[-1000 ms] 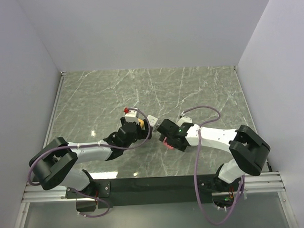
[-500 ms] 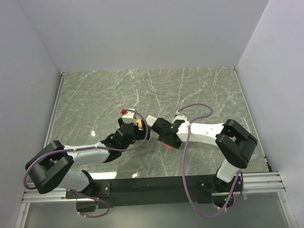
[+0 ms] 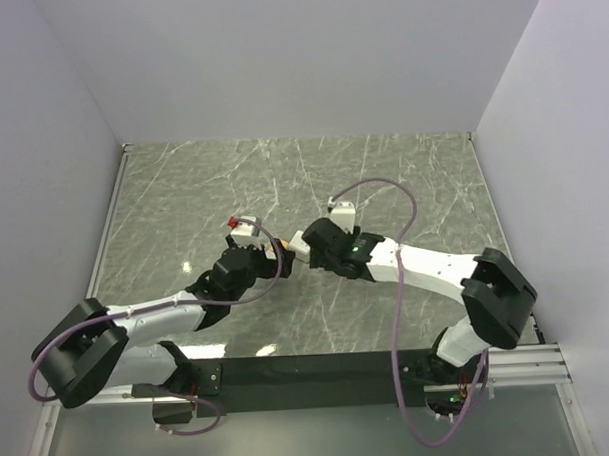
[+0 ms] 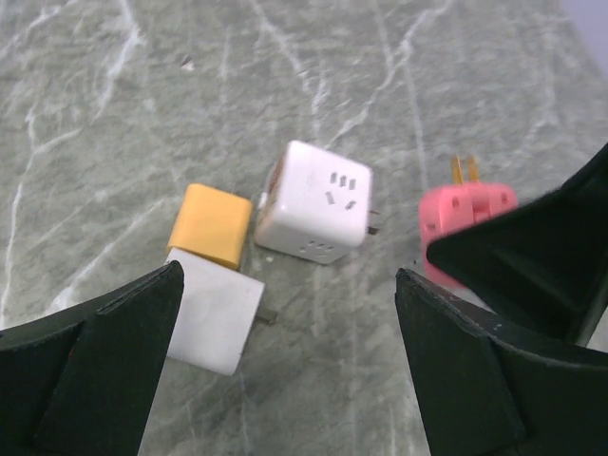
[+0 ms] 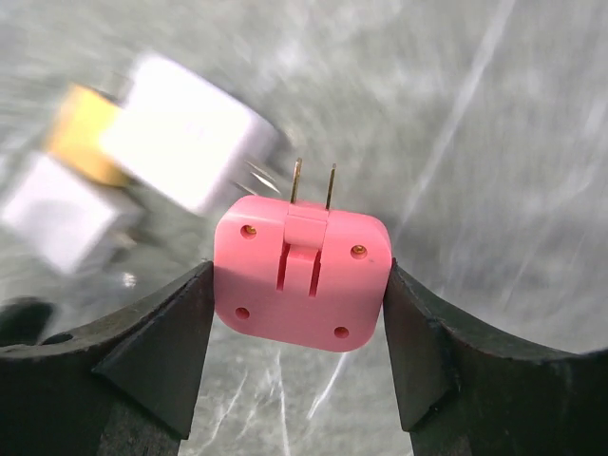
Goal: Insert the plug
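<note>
My right gripper (image 5: 297, 285) is shut on a pink two-prong plug (image 5: 302, 280), held above the table with its prongs pointing past a white cube socket (image 5: 190, 133), which is blurred. In the left wrist view the cube socket (image 4: 318, 202) lies on the marble, the pink plug (image 4: 465, 214) just to its right with a small gap. My left gripper (image 4: 285, 380) is open and empty, just short of the cube. In the top view the two grippers, left (image 3: 258, 258) and right (image 3: 315, 243), nearly meet at the table's middle; the pink plug is hidden there.
An orange plug (image 4: 211, 225) and a white plug (image 4: 214, 311) lie touching each other, just left of the cube socket. Purple cables loop over both arms. White walls enclose the green marble table (image 3: 403, 175) on three sides.
My right gripper has moved up and left with the pink plug, closer to the cube socket. My left gripper has drawn back slightly to the left.
</note>
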Action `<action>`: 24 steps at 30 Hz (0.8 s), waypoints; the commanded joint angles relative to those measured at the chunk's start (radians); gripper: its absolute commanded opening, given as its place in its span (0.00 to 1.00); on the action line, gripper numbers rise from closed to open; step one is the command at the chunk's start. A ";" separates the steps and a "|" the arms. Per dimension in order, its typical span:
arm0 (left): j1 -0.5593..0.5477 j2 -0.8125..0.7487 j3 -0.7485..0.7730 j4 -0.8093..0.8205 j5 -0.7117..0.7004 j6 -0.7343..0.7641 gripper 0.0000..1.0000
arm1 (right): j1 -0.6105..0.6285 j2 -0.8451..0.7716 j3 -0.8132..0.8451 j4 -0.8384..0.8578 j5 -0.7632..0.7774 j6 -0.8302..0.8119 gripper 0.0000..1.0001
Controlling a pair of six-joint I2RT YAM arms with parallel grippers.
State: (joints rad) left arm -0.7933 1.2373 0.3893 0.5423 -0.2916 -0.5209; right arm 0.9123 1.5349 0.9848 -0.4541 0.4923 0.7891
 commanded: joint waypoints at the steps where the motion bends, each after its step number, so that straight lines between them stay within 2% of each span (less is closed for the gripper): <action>1: 0.022 -0.080 -0.015 0.065 0.132 0.028 0.99 | 0.007 -0.110 0.020 0.185 0.051 -0.337 0.20; 6: 0.037 -0.171 -0.033 0.039 0.259 0.022 0.99 | 0.007 -0.238 -0.070 0.357 -0.079 -0.535 0.19; 8: 0.040 -0.208 -0.033 0.035 0.282 0.015 1.00 | 0.008 -0.260 -0.084 0.391 -0.163 -0.576 0.18; 12: 0.042 -0.237 -0.024 0.031 0.345 -0.011 0.99 | 0.029 -0.265 -0.075 0.396 -0.231 -0.639 0.16; 19: 0.065 -0.295 -0.035 -0.001 0.295 -0.096 0.98 | 0.080 -0.292 -0.095 0.377 -0.235 -0.669 0.12; 24: 0.137 -0.366 -0.070 -0.016 0.319 -0.133 0.97 | 0.092 -0.369 -0.136 0.365 -0.219 -0.660 0.11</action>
State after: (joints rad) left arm -0.6926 0.9108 0.3321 0.5144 0.0071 -0.6079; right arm 0.9916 1.2289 0.8577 -0.1143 0.2745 0.1478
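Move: The right hand already holds the pink plug clear of the table, with the open left gripper about 12 cm to its left, 2 cm farther out and 3 cm higher. From the left hand the plug is some 12 cm right, 2 cm back and 3 cm lower. On the table, the white outlet block is about 6 cm left of the right hand, 5 cm ahead and 6 cm below; the orange block is 13 cm left, 5 cm ahead and equally low. Up first, and quickly: the right hand lifts the still-gripped pink plug about 10 cm, swinging it left towards the left gripper and easing back late, while the wrist tips up and turns counter-clockwise some 35 degrees. The empty left hand rises too, drawing back a little with a slight clockwise turn and its left side rolling down, fingers staying wide open. ##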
